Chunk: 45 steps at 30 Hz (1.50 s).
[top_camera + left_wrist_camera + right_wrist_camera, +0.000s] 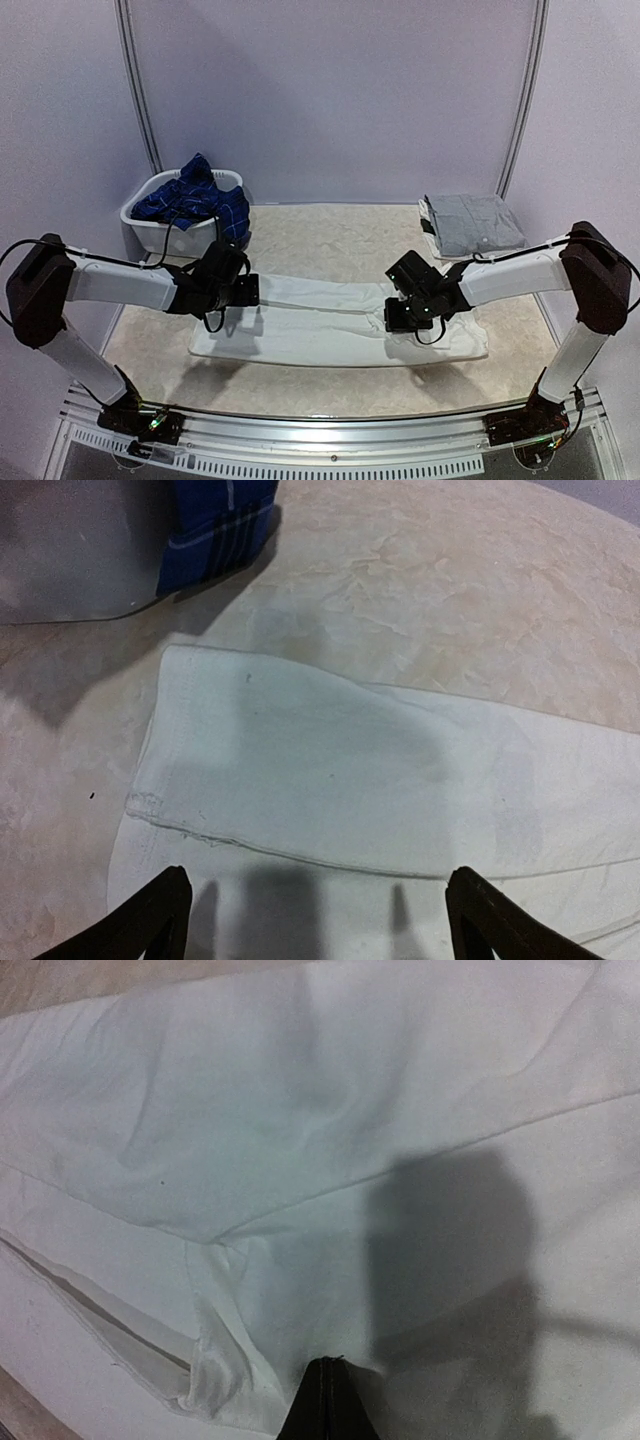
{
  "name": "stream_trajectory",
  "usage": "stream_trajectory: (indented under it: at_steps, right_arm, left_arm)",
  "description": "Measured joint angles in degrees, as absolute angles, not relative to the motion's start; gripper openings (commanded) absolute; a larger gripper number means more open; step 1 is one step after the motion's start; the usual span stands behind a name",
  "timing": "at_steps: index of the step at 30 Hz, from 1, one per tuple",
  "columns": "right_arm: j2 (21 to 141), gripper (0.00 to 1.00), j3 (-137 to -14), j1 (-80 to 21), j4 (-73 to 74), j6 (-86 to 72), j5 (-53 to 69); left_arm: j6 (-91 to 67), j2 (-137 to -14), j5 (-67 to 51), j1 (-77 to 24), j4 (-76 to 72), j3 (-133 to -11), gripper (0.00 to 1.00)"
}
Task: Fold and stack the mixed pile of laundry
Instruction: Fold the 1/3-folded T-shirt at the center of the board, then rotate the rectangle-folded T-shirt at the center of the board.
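Observation:
The white trousers (340, 320) lie flat and lengthwise across the middle of the table. My left gripper (248, 290) hovers over their left end, open, its jaws wide apart (318, 878) above a leg hem (330, 770) with nothing between them. My right gripper (405, 315) is down on the right part of the trousers. Its fingers are shut (326, 1360), and the white cloth (300, 1110) puckers into folds at their tip. The rest of the laundry pile, a navy plaid shirt (200, 195) with solid blue cloth, sits in the basket.
The white plastic basket (140, 215) stands at the back left, its wall (70, 550) close to the trousers' left end, navy plaid cloth (215, 530) hanging over it. A folded grey garment (475, 222) lies at the back right. Beige tabletop (330, 235) surrounds the trousers.

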State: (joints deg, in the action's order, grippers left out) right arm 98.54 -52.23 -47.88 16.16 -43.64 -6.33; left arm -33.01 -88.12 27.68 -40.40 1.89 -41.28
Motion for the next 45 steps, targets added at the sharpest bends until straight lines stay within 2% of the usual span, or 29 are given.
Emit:
stream_trajectory:
  at_steps: [10, 13, 17, 22, 26, 35, 45]
  right_arm:
    - [99.1, 0.01, -50.9, -48.2, 12.6, -44.2, -3.6]
    - [97.1, 0.01, -48.7, -48.4, 10.4, -42.8, 3.0]
    - [90.7, 0.09, -46.3, -49.0, 10.4, -40.6, 9.9]
    - [80.2, 0.19, -47.0, -49.3, 15.9, -39.1, 4.6]
    - [77.1, 0.21, -47.4, -49.3, 20.6, -40.3, -2.9]
    - [85.8, 0.24, -48.7, -49.3, 29.0, -45.3, -14.5]
    - [103.0, 0.24, -59.4, -48.2, 33.2, -47.1, -19.8]
  left_arm:
    - [-33.0, -86.8, 27.9, -40.4, 2.9, -41.0, 0.88]
    - [-33.0, -86.8, 27.7, -40.4, 2.9, -41.0, 0.88]
    - [-32.9, -86.8, 27.4, -40.4, 2.9, -41.0, 0.87]
    - [-32.5, -86.8, 26.3, -40.4, 2.9, -41.1, 0.87]
    - [-31.5, -87.0, 25.4, -40.4, 3.4, -42.5, 0.86]
    - [-28.6, -93.1, 22.8, -40.4, 5.3, -50.5, 0.86]
    - [-27.4, -100.7, 23.1, -40.4, 10.0, -55.8, 0.86]
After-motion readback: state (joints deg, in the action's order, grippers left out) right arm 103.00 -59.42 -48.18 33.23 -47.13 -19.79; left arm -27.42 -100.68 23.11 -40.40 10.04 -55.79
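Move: The left hand, open, hovers above the T-shirt's left part; the near edge of the folded-down band lies about 3 cm ahead, 4 cm right and 5 cm below, the basket some 22 cm ahead and 13 cm left. The right hand is down at the cloth: the wrinkled patch it goes for lies 5 cm right, about 1 cm ahead and 1 cm below, the neckline 3 cm left and 1 cm ahead, the gray stack some 28 cm ahead and 17 cm right. Back and left about 5 cm, still shut at the cloth by the neckline, the right hand comes free and arcs up some 9 cm, opening slightly, then swings right, down and forward to set its parted tips on the wrinkled patch, rolling left side down. The left hand, after a small hover, goes right and forward about 5 cm, then sinks, still wide open, over the band's near edge. ##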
